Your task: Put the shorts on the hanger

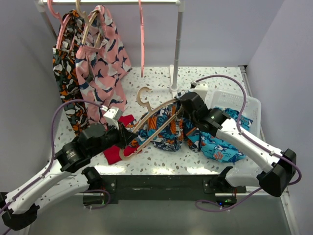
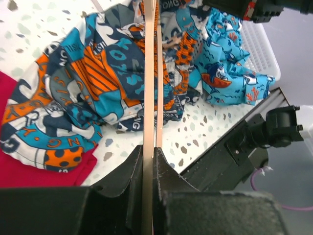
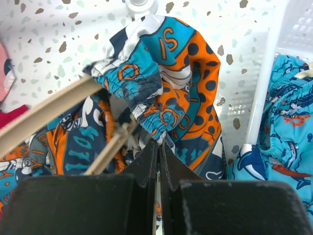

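Note:
The shorts, printed in teal, orange, navy and white, lie bunched on the table with the tan hanger held over them, hook toward the back. My left gripper is shut on the hanger's lower left end. In the left wrist view, the hanger's bars run from my left gripper across the shorts. My right gripper is at the hanger's right end. In the right wrist view it is shut on the shorts' elastic waistband, next to the hanger.
A red cloth lies under the hanger's left end. A white basket at the right holds turquoise shorts. The rack behind carries pink shorts, a dark printed garment and a pink hanger. Its post stands just behind the shorts.

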You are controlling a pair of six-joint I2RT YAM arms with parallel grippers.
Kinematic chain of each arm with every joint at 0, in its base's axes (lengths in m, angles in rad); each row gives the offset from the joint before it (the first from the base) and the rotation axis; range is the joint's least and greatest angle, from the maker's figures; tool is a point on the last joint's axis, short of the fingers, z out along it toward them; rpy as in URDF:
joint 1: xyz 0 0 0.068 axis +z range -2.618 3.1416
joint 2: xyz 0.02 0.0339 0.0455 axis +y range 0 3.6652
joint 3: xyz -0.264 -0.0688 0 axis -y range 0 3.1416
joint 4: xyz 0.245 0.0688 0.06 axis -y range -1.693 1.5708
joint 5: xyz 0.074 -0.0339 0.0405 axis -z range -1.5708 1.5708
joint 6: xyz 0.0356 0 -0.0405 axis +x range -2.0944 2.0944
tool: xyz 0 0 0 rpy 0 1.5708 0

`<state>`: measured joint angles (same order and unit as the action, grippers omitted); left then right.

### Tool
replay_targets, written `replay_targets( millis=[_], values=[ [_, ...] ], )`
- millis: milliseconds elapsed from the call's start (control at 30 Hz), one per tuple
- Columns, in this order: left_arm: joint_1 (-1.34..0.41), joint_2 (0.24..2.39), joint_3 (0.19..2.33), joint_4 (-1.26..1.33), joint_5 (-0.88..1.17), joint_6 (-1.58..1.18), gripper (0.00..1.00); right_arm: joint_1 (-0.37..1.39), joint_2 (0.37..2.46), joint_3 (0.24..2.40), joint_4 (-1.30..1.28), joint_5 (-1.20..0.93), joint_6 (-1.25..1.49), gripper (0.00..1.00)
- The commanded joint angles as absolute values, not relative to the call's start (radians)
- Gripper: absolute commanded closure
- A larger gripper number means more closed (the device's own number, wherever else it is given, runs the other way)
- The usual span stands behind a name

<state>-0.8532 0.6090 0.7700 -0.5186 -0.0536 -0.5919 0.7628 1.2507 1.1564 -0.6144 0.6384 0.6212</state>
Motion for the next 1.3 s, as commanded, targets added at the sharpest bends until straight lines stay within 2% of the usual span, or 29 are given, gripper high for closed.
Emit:
replay_targets(
  millis=[0, 133, 267, 667, 933, 1067, 1267],
  values=[
    [-0.854, 0.574, 0.799, -0.465, -0.17, -0.532, 1.0, 0.765, 1.264, 1.213, -0.634, 0.681, 0.62, 1.0],
    [-0.854, 0.571, 0.801, -0.476, -0.163, -0.519, 1.0, 0.767, 1.278, 1.229, -0.629, 0.658, 0.621, 1.0],
    [-0.853, 0.568, 0.756, -0.391, -0.045, -0.505, 1.0, 0.769, 1.296, 1.259, -0.627, 0.624, 0.614, 1.0],
    [-0.861, 0.584, 0.585, 0.043, -0.023, -0.572, 1.0, 0.785, 1.316, 1.307, -0.607, 0.546, 0.601, 1.0],
    [-0.956, 0.675, 0.509, 0.245, -0.172, -0.611, 1.0, 0.798, 1.259, 1.282, -0.569, 0.47, 0.595, 1.0],
    [-1.029, 0.701, 0.444, 0.339, -0.335, -0.626, 1.0, 0.81, 1.227, 1.256, -0.561, 0.433, 0.603, 1.0],
    [-1.077, 0.701, 0.353, 0.572, -0.433, -0.617, 1.0, 0.815, 1.128, 1.067, -0.551, 0.457, 0.629, 0.99]
  ],
)
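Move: The left hand holds the hanger near its lower end. The waistband in the right fingers, where the hanger's far end must go, lies about 14 cm ahead and 17 cm right, roughly level. The shorts' legs lie some 12 cm ahead, 11 cm right and 13 cm below, the red cloth 6 cm ahead, 3 cm left and 14 cm below. From the right hand, the hanger's end is about 2 cm ahead, 3 cm left and 1 cm above; the blue shorts lie level with it, 15 cm right, 12 cm below. Feed the hanger's far end deeper under the waistband: after a slight shift left, bring the left gripper about 6 cm right and a little forward, tipping its fingers up some 20 degrees to nearly level and sinking at the end. Meanwhile draw the pinched waistband left over the hanger's end, about 4 cm, rising, then easing back, with the right wrist turning counter-clockwise. Keep both grips shut. ##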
